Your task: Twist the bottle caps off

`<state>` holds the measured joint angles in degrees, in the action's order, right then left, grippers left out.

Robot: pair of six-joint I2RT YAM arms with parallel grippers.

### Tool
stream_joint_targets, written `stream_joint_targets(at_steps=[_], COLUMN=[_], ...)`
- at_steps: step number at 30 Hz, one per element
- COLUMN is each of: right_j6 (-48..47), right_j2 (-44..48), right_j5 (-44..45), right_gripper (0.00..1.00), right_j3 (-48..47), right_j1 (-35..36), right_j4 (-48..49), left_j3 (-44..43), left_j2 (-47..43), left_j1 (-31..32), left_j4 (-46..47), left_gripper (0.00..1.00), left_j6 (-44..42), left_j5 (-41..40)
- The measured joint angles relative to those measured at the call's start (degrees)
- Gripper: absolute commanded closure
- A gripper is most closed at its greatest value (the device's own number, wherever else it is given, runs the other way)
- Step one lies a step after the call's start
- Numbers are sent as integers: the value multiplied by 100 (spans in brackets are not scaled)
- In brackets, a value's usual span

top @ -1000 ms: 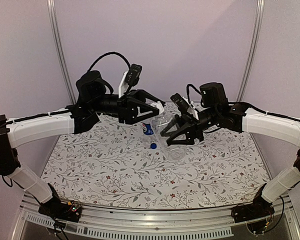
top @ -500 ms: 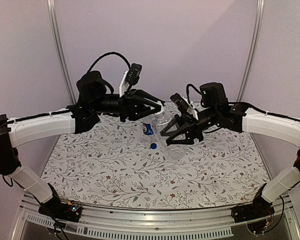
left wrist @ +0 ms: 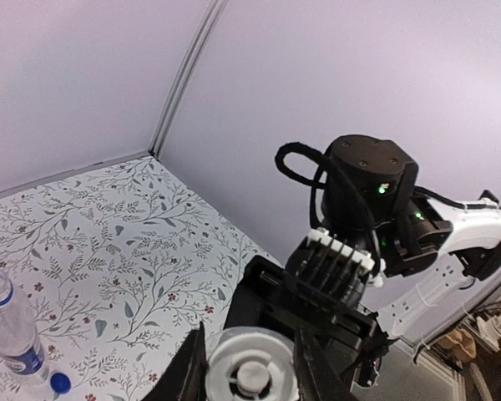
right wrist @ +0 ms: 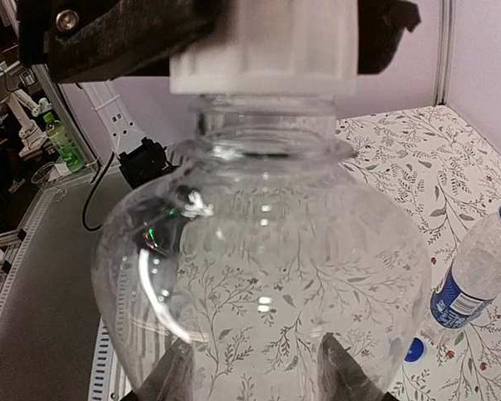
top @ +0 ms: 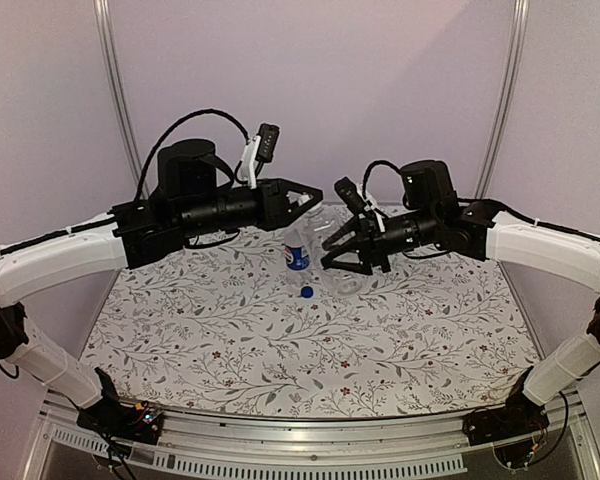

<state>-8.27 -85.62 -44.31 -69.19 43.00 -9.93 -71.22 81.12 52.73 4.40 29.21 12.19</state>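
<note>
A short clear bottle [right wrist: 259,251] is held tilted above the table, with my right gripper [right wrist: 255,372] shut on its body. In the top view that gripper [top: 342,256] and the bottle [top: 352,281] hang near the middle of the table. My left gripper [top: 316,197] is shut on the bottle's white cap [right wrist: 263,50], which sits on the neck; the left wrist view shows the cap [left wrist: 249,378] end-on between the fingers [left wrist: 189,368]. A taller bottle with a blue label [top: 298,251] stands upright without a cap. The blue cap [top: 306,293] lies on the cloth in front of it.
The floral tablecloth [top: 230,340] covers the table. Purple walls with metal posts [top: 120,100] stand close behind. The labelled bottle [right wrist: 474,284] and the blue cap [right wrist: 414,349] sit just left of and below the raised grippers.
My left gripper has closed onto the white cap. Both arms have shifted slightly and tilted the clear bottle more level.
</note>
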Motion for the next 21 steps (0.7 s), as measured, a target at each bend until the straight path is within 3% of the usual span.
stream_joint_targets(at_steps=[3, 9, 14, 21], right_j6=[-48, -76, -76, -81], right_j2=[0, 0, 0, 0], right_j5=[214, 361, 374, 247], right_gripper=[53, 53, 54, 53], right_j3=[-22, -22, -17, -15], right_j1=[9, 20, 15, 15], right_j4=[0, -48, -90, -133], left_j3=[-271, -330, -269, 219], left_j2=[26, 44, 28, -247], left_j1=[177, 254, 216, -177], left_j4=[-503, -686, -479, 7], left_gripper=[74, 44, 25, 9], left_j6=[46, 111, -87, -435], left_j5=[-645, -940, -608, 437])
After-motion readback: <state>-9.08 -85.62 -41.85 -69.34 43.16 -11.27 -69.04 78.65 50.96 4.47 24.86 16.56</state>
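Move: The clear bottle's white cap is already between the left fingers, practically at the left hand point. The blue-label bottle stands some 15 cm ahead and 3 cm to the left of that hand, its middle about 25 cm lower; the loose blue cap lies roughly 11 cm ahead, 1 cm left and 36 cm below. From the right hand, which holds the clear bottle tilted, the white cap is about 2 cm ahead, 4 cm to the left and 9 cm higher. Let go of the white cap: ease the left gripper barely forward with a slight counter-clockwise turn, then spread the fingers from their pinch to nearly wide open. While they open, swing the hand back clockwise some 10 degrees and draw it about 1 cm back and 1 cm to the left, away from the cap. Keep the right gripper's hold on the clear bottle, almost still. ##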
